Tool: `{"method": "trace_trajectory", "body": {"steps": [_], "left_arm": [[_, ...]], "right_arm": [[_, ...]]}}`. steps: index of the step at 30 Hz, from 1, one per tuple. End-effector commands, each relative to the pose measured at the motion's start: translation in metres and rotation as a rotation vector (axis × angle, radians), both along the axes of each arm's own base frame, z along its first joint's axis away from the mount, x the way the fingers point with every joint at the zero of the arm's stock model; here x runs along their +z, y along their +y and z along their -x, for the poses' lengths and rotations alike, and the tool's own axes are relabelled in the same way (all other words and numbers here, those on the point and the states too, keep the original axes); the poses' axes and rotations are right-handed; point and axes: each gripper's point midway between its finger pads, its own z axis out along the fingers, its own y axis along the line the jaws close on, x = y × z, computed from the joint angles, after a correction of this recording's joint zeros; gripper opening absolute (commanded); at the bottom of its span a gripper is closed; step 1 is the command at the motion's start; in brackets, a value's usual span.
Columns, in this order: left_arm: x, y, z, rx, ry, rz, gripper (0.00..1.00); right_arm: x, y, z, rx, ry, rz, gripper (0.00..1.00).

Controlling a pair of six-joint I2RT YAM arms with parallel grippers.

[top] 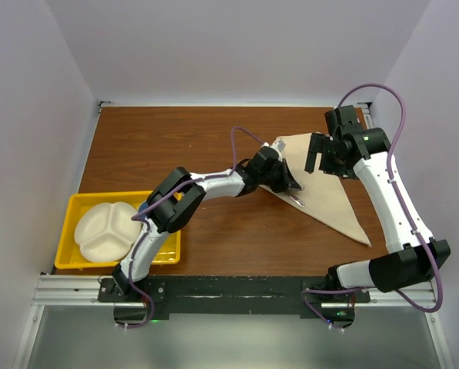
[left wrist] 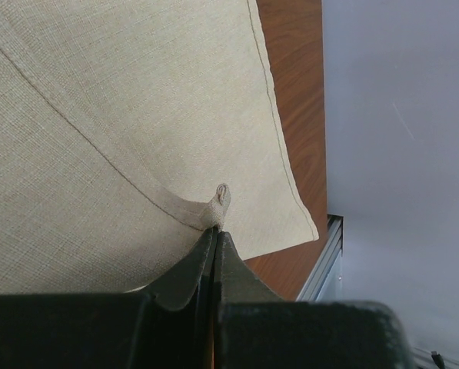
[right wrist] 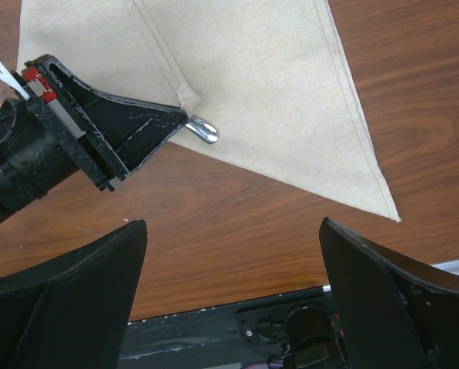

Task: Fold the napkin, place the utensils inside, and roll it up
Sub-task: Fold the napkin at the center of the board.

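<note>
The beige napkin (top: 329,188) lies folded into a triangle on the right half of the table. It fills most of the left wrist view as napkin (left wrist: 121,115), and it is the napkin (right wrist: 252,77) in the right wrist view. My left gripper (left wrist: 215,229) is shut on a small pinch of the cloth at the napkin's left edge. In the top view this left gripper (top: 289,186) sits at that edge. Right beside its tip, a shiny metal end of the knife (right wrist: 203,130) pokes out from under the cloth. That same knife end (top: 297,200) also shows from above. My right gripper (top: 321,157) hovers open over the napkin's far part, nothing between its fingers (right wrist: 83,284).
A yellow tray (top: 74,207) holding a white divided plate (top: 106,231) stands at the left front. The table's right edge and a metal rail (left wrist: 325,265) are close behind the napkin's corner. White walls enclose the table on three sides.
</note>
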Motion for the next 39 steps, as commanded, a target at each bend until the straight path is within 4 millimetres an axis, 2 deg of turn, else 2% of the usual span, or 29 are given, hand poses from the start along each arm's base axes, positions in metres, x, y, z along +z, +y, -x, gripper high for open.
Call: {"method": "trace_trajectory", "body": {"steps": [1, 10, 21, 27, 30, 31, 33, 37, 39], "left_arm": [[0.013, -0.015, 0.003, -0.035, -0.015, 0.051, 0.01], [-0.002, -0.011, 0.011, -0.051, 0.007, 0.018, 0.02], [-0.014, -0.012, 0.009, -0.055, 0.009, -0.001, 0.05], [-0.015, -0.012, 0.009, -0.067, 0.01, -0.029, 0.17], [-0.011, -0.011, 0.01, -0.079, 0.011, -0.047, 0.25], [-0.009, -0.01, 0.009, -0.08, 0.007, -0.054, 0.31], [-0.006, -0.009, 0.009, -0.082, 0.011, -0.066, 0.36], [0.008, -0.008, 0.007, -0.085, -0.001, -0.054, 0.42], [0.02, -0.008, 0.004, -0.081, -0.018, -0.039, 0.42]], "right_arm": [[0.004, -0.004, 0.008, 0.002, -0.006, 0.006, 0.98], [0.001, -0.003, 0.01, 0.007, 0.001, 0.002, 0.98], [-0.004, -0.001, 0.014, 0.014, 0.01, -0.01, 0.98], [-0.006, 0.002, 0.013, 0.023, 0.015, -0.023, 0.98], [-0.006, 0.004, 0.012, 0.031, 0.016, -0.029, 0.98], [-0.004, 0.005, 0.011, 0.034, 0.012, -0.035, 0.98], [-0.003, 0.007, 0.01, 0.039, 0.01, -0.044, 0.98], [-0.004, 0.01, 0.009, 0.052, 0.012, -0.06, 0.98], [-0.006, 0.012, 0.01, 0.059, 0.016, -0.068, 0.98]]}}
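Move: The left gripper already pinches the folded-over napkin corner; the spot on the napkin where it belongs is some 4 cm below and 1 cm back of this hand. Under the flap, the knife's middle lies about 5 cm left and 2 cm ahead, 4 cm down. The napkin's near right corner is roughly 22 cm right and 17 cm back, equally low. From the right hand that spot is about 4 cm ahead, 4 cm left and 19 cm down. Lower the left gripper nearly straight down, about 3.5 cm and a touch back, to lay the pinched napkin corner onto the napkin beside the knife's handle end. As you reach bottom, open the fingers to a bit under half and let go of the corner, easing up about 1 cm but staying low around it. ##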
